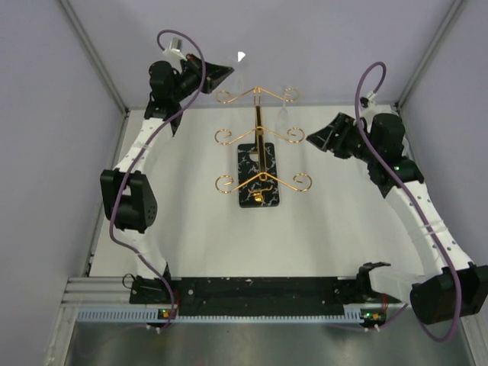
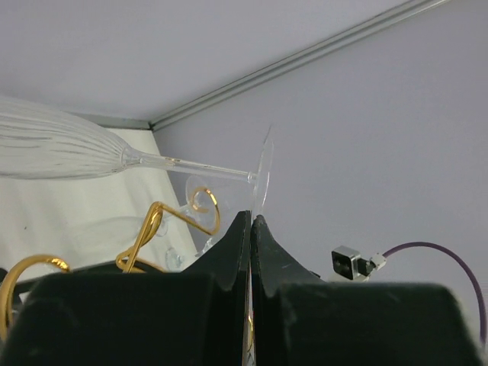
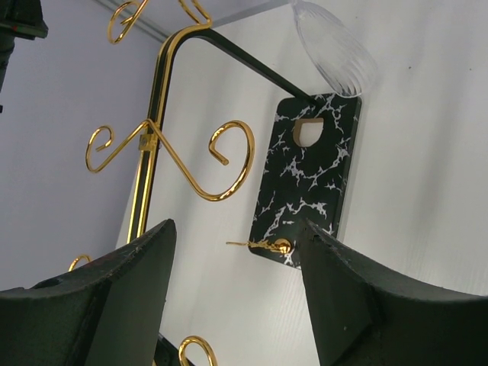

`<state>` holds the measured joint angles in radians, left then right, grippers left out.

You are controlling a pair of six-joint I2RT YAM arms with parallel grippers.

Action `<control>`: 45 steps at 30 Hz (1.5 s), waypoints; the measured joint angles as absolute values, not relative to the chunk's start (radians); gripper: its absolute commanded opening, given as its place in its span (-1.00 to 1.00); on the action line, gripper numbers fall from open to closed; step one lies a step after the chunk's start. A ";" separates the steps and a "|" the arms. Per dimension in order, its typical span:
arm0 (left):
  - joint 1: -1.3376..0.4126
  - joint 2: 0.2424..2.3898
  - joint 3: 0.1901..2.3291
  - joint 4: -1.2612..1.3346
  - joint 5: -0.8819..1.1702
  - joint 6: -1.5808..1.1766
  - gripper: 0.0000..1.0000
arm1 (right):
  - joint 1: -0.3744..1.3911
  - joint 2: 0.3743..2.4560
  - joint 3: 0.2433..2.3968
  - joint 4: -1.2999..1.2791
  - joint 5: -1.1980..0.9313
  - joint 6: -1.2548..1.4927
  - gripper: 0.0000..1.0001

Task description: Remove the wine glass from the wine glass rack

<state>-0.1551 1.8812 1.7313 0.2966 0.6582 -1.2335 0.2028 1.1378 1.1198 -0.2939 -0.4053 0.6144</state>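
Note:
The wine glass (image 2: 69, 145) is clear and ribbed, and it hangs bowl-down with its foot (image 1: 241, 56) uppermost. My left gripper (image 2: 252, 217) is shut on the rim of that foot, up at the back left (image 1: 227, 73). The stem passes just off the back-left scroll (image 2: 202, 204) of the wine glass rack (image 1: 259, 130), with a small gap. The rack's gold post and black veined base (image 3: 316, 168) fill the right wrist view. My right gripper (image 3: 236, 225) stands open and holds nothing, to the right of the rack (image 1: 314, 138).
A ribbed clear bowl (image 3: 335, 46) shows beyond the base's far end; I cannot tell whether it is the held glass. Faint clear glass shows by the rack's back-right arm (image 1: 284, 114). Lilac walls and corner posts (image 1: 91, 53) enclose the table. A rail (image 1: 252, 301) runs along the near edge.

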 measured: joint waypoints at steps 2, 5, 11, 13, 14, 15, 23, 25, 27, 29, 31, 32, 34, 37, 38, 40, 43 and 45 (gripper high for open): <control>-0.159 1.905 1.776 0.323 0.665 -1.245 -1.00 | 0.203 1.136 1.120 -0.292 -0.406 0.614 0.31; -0.164 1.924 1.839 0.368 0.687 -1.255 -1.00 | 0.203 1.128 1.120 -0.291 -0.406 0.614 0.32; -0.199 1.918 1.858 0.496 0.771 -1.262 -1.00 | 0.203 1.117 1.132 -0.295 -0.436 0.641 0.32; -0.210 1.905 1.834 0.540 0.803 -1.265 -1.00 | 0.203 1.116 1.149 -0.299 -0.457 0.661 0.32; -0.218 1.891 1.813 0.561 0.825 -1.262 -1.00 | 0.203 1.113 1.156 -0.298 -0.466 0.671 0.32; -0.225 1.876 1.792 0.577 0.849 -1.254 -1.00 | 0.203 1.107 1.162 -0.298 -0.472 0.682 0.33; -0.285 1.675 1.635 0.605 0.998 -1.127 -1.00 | 0.203 0.988 1.188 -0.298 -0.504 0.784 0.32; -0.299 1.620 1.596 0.635 1.031 -1.105 -1.00 | 0.203 0.960 1.203 -0.288 -0.516 0.835 0.31; -0.309 1.568 1.561 0.662 1.062 -1.079 -1.00 | 0.203 0.941 1.208 -0.268 -0.532 0.889 0.30; -0.316 1.518 1.518 0.682 1.088 -1.051 -1.00 | 0.203 0.926 1.206 -0.237 -0.554 0.956 0.29; -0.323 1.481 1.482 0.691 1.109 -1.024 -1.00 | 0.203 0.920 1.204 -0.194 -0.579 1.029 0.29; -0.326 1.463 1.460 0.692 1.119 -1.008 -1.00 | 0.203 0.918 1.204 -0.174 -0.592 1.064 0.29; -0.334 1.435 1.424 0.685 1.138 -0.970 -1.00 | 0.203 0.915 1.204 -0.134 -0.615 1.128 0.29; -0.353 1.402 1.385 0.654 1.155 -0.901 -1.00 | 0.206 0.915 1.204 -0.082 -0.637 1.213 0.29; -0.361 1.395 1.378 0.638 1.160 -0.874 -1.00 | 0.209 0.915 1.203 -0.070 -0.640 1.233 0.29; -0.381 1.384 1.377 0.598 1.164 -0.823 -1.00 | 0.232 0.914 1.195 -0.036 -0.641 1.274 0.29; -0.414 1.365 1.377 0.536 1.167 -0.743 -1.00 | 0.290 0.918 1.182 -0.007 -0.638 1.315 0.29; -0.434 1.349 1.377 0.485 1.166 -0.688 -1.00 | 0.327 0.927 1.167 0.019 -0.625 1.336 0.29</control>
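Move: The left hand still pinches the wine glass by its foot; the bowl hangs below, its middle some 11 cm under the hand. The open right gripper waits about 24 cm right, 18 back and 9 lower. The emptied far-left hook is roughly 3 cm back, 2 left and 8 below; the other glass 17 right, 3 back, 19 below. From the right hand, the held glass is about 21 cm ahead, 22 left, 2 below. Keeping its pinch on the glass's foot, the left hand first rises about 7 cm clear of the far-left hook, then draws back some 29 cm with a lesser drift right towards the right gripper, turning clockwise and tipping up about 50 degrees so the bowl swings outward. After a short wait the right hand, fingers still open, rises some 17 cm and backs off about 12, drifting left late as it rolls its left side up, and comes near the glass without having closed on it. ##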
